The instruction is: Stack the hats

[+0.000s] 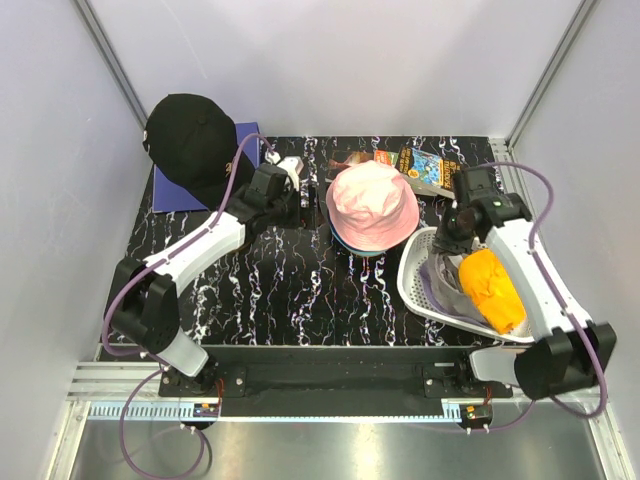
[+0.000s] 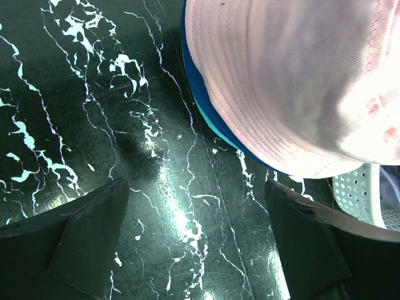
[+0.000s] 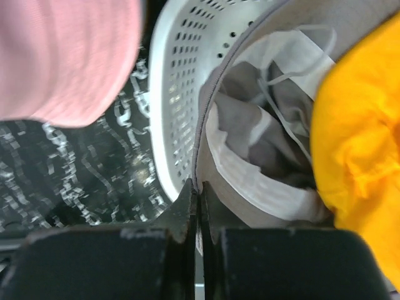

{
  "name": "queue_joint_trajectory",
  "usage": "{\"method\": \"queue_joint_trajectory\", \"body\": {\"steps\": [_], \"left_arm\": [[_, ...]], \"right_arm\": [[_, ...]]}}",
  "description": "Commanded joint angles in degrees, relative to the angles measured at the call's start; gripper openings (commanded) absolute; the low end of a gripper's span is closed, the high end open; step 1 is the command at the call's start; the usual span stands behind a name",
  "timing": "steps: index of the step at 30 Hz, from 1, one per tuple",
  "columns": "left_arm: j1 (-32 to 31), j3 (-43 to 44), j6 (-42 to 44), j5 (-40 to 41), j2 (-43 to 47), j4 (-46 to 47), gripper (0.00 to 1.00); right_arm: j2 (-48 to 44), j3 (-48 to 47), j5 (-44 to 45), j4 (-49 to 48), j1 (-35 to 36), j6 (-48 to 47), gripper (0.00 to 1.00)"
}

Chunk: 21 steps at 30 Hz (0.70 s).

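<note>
A pink bucket hat [image 1: 372, 200] tops a pile in the table's middle, with a blue brim [image 2: 197, 87] and a teal edge [image 2: 215, 128] showing under it. My left gripper [image 1: 295, 185] hangs open just left of that pile, only table between its fingers [image 2: 197, 212]. A black cap [image 1: 190, 145] sits at the back left. In the white basket [image 1: 410, 270] lie an orange hat [image 1: 492, 290] and a lavender-grey hat [image 3: 250, 206]. My right gripper [image 3: 199, 190] is shut on that lavender hat's brim at the basket's back left.
Two snack packets [image 1: 425, 165] lie at the back behind the pile. A violet sheet [image 1: 240, 150] lies under the black cap. The basket is tilted at the right edge, close to my right arm. Enclosure walls stand on three sides.
</note>
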State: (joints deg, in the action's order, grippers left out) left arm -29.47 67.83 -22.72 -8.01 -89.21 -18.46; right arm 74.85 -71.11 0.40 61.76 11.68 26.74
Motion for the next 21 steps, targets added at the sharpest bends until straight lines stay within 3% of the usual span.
{"method": "queue_joint_trajectory", "body": {"steps": [1,12,21], "left_arm": [[-0.8,-0.6,0.8,1.4,3.1,1.3,0.93],[-1.7,-1.2,0.9,3.1,5.3,1.4,0.94],[-2.9,-0.9,-0.2,2.9,5.2,1.3,0.95]], "right_arm": [[-5.1,-5.4,-3.9,6.8,0.3,2.3,0.0],[-8.5,-20.0,0.7,15.3,0.4,3.4,0.0],[-9.5,-29.2,3.3,15.8,0.3,6.0,0.0]]}}
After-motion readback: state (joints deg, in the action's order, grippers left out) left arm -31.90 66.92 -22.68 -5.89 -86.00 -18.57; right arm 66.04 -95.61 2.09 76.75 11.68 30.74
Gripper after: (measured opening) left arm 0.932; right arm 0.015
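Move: The right hand already has the grey hat's brim pinched. The pink hat on the stack, where it is to go, sits about 7 cm ahead, 13 cm left and some 3 cm higher. The orange hat is roughly 5 cm back, 10 cm right and 10 cm below the right hand; the basket's middle, 3 cm back, 6 cm right and 13 cm down. From the left hand, the pink hat is about 11 cm right, 1 cm ahead and 3 cm higher. Keeping its shut fingers pinched on the grey hat's brim, the right hand hauls the hat upward out of the basket's near-left part, rising about 15 cm while drawing back some 3 cm. The fingertips swing forward and up by almost 20 degrees. The open, empty left hand eases up and back beside the stack, no more than 2 cm. ##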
